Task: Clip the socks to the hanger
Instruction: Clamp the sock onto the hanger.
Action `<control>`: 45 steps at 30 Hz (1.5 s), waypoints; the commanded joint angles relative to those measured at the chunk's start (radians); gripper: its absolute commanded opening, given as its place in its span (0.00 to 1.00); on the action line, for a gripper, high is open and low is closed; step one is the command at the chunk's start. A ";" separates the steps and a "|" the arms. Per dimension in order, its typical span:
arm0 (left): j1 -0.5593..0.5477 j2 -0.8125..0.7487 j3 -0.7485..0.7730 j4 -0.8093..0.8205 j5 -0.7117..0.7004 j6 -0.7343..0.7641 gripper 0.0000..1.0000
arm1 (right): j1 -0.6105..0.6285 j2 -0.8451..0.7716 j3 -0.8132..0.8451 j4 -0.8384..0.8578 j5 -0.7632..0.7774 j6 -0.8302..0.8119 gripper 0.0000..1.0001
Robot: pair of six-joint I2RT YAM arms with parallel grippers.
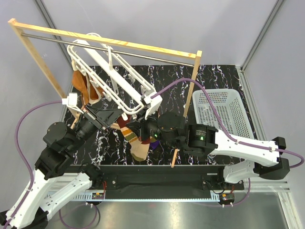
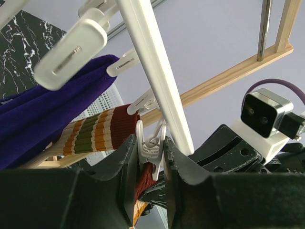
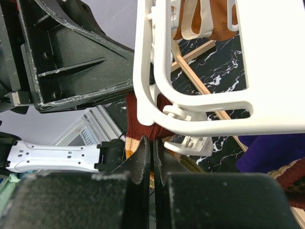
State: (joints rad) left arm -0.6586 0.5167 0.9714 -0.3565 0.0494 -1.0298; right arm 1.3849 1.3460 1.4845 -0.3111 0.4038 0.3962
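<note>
The white hanger (image 1: pixel 116 76) hangs tilted from the rack's metal rod. My left gripper (image 2: pixel 149 143) is shut on one of its small white clip pegs (image 2: pixel 151 149), pinching the peg from both sides. The maroon cuff of a striped sock (image 2: pixel 143 179) sits in the peg's mouth. My right gripper (image 3: pixel 152 143) is shut on that maroon cuff (image 3: pixel 143 125) just under the hanger's rail (image 3: pixel 190 109). From above, the sock (image 1: pixel 136 143) hangs down between the left gripper (image 1: pixel 116 118) and the right gripper (image 1: pixel 141 128). A second striped sock (image 2: pixel 95 133) hangs behind.
A wooden rack (image 1: pixel 109 42) with a metal rod carries the hanger. A purple cloth (image 2: pixel 43 114) and an orange cloth (image 1: pixel 83 88) hang from other pegs. A white basket (image 1: pixel 221 112) stands at the right on the black marbled table (image 1: pixel 219 76).
</note>
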 commanded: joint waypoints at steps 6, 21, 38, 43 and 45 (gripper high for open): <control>-0.001 -0.014 0.004 -0.019 0.034 -0.001 0.00 | -0.009 0.016 0.063 0.046 0.052 -0.022 0.00; -0.003 -0.070 -0.004 -0.071 -0.019 0.013 0.82 | -0.018 0.061 0.099 0.046 0.102 -0.022 0.08; -0.003 -0.303 -0.022 -0.308 -0.269 0.163 0.96 | -0.021 0.055 0.102 -0.062 0.032 -0.008 0.85; -0.003 -0.355 -0.062 -0.375 -0.295 0.223 0.96 | 0.012 -0.091 -0.059 -0.008 -0.080 -0.036 1.00; -0.001 -0.385 -0.089 -0.381 -0.289 0.221 0.97 | 0.017 -0.157 -0.136 0.039 -0.108 -0.027 1.00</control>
State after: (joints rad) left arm -0.6586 0.1726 0.9180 -0.7063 -0.2066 -0.8547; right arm 1.3842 1.3159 1.4227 -0.3515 0.3656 0.3840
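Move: My left hand already squeezes the hanger's near clip open between its pads. The held sock's cuff is pinched in my right hand, with that clip about 4 cm ahead, 3 cm left and 2 cm above. From my left hand, the striped sock already hung is some 2 cm ahead, 11 cm right and 10 cm lower. The purple sock is about 6 cm ahead, 9 cm right and 10 cm lower. I open my left hand and let go of the clip, then draw it away about 9 cm left, sinking some 6 cm and easing back, the wrist turning about 15 degrees counter-clockwise. Meanwhile my right hand nudges the cuff a couple of centimetres forward and left to the clip, then spreads its fingers, frees the sock and starts back, right and down. ##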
